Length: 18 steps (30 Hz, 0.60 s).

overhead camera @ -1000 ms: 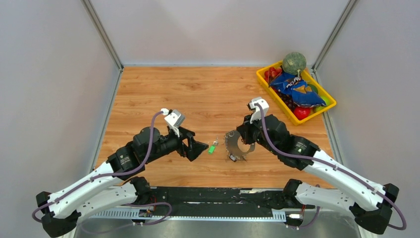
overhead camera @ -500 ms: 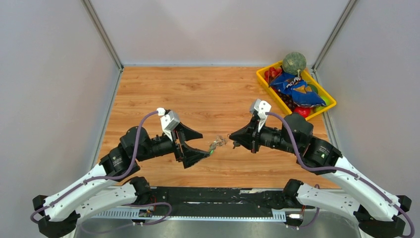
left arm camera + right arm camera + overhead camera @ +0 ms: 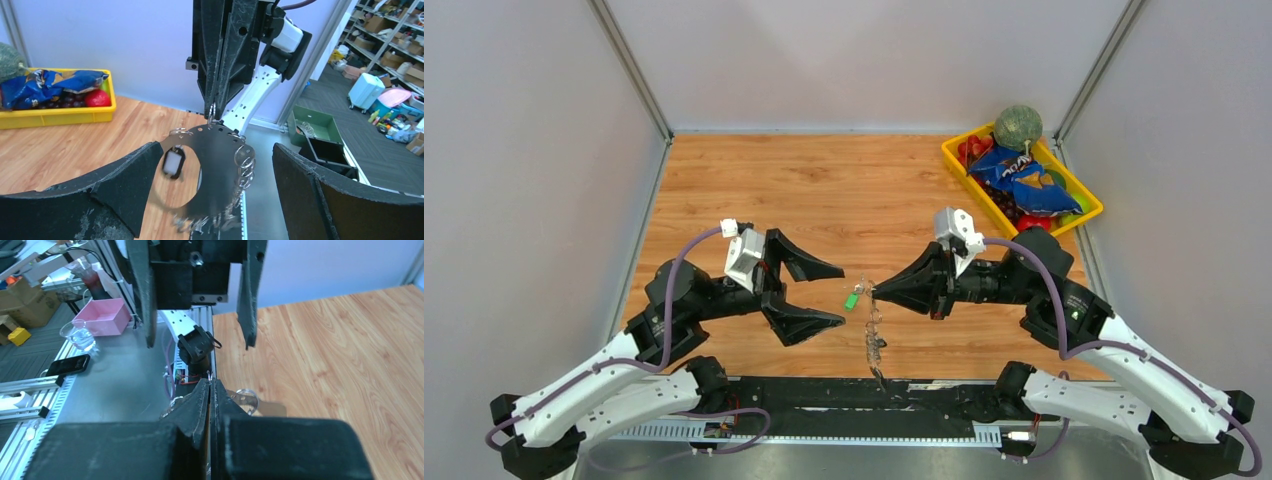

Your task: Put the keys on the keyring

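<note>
My right gripper (image 3: 876, 291) is shut on the top edge of the keyring (image 3: 875, 342), which hangs edge-on below its tip. In the left wrist view the keyring (image 3: 220, 165) is a flat grey hoop fringed with small silver rings, dangling between my left fingers (image 3: 125, 195). A small black fob (image 3: 173, 163) shows through its opening. The keys (image 3: 853, 298), marked by a green tag, lie on the table between the two grippers. My left gripper (image 3: 840, 296) stands open and faces the right one, holding nothing. In the right wrist view the right gripper (image 3: 210, 384) pinches a thin ring.
A yellow bin (image 3: 954, 160) at the back right holds a green melon (image 3: 1018, 127), a blue snack bag (image 3: 1024, 182) and red fruit. The black base rail (image 3: 854, 395) runs along the near table edge. Grey walls enclose the wooden table (image 3: 824, 190).
The right gripper has lifted the keyring off the table and turned toward the left arm, so the hoop now hangs from its tip. The left gripper has risen, jaws wide.
</note>
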### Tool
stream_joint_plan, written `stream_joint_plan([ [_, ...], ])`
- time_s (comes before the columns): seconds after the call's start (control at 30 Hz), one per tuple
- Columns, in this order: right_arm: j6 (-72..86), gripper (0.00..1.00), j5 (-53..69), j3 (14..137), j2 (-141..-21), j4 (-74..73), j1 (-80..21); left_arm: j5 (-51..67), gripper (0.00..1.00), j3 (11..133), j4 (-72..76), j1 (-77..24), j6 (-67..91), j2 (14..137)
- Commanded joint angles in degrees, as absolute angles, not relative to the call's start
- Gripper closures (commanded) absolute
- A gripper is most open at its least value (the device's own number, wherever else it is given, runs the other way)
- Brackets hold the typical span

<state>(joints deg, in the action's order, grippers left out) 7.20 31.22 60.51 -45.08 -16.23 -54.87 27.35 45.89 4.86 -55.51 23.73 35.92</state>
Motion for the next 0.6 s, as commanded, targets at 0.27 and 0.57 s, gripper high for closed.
stream_joint_plan([
  [0.27,9.5,1.00,32.1,63.4,-48.1,-2.8,-60.3,32.2,0.49,45.8,13.1,-55.5,23.4,38.2],
  [0.57,10.5,1.00,25.2,61.9,-46.9,2.7,-65.5,32.9,0.63,45.6,12.8,-55.5,23.5,37.4],
])
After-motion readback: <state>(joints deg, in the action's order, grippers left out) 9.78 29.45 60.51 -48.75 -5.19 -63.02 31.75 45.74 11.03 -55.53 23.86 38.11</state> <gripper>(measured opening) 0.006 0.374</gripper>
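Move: The keyring, a flat plate edged with rings, hangs from the right fingers by its top ring. Its middle lies about 5 cm to the right of the open left hand, 1 cm ahead and 6 cm below. For the right hand, which carries it, the left fingers' gap is about 5 cm to the left, 1 cm back and roughly level, and the plate's middle is 6 cm below. The green-tagged key lies on the table, some 19 cm ahead of the left hand, 2 cm right and 36 cm below. Still pinching the keyring's top ring, the right hand carries it about 3 cm left towards the left gripper, moving back and rising by nearly as much. The left hand stays almost in place, drifting just over 1 cm up, back and right as its fingers close from wide open to about a third, around the plate's top edge; contact there can't be made out. ##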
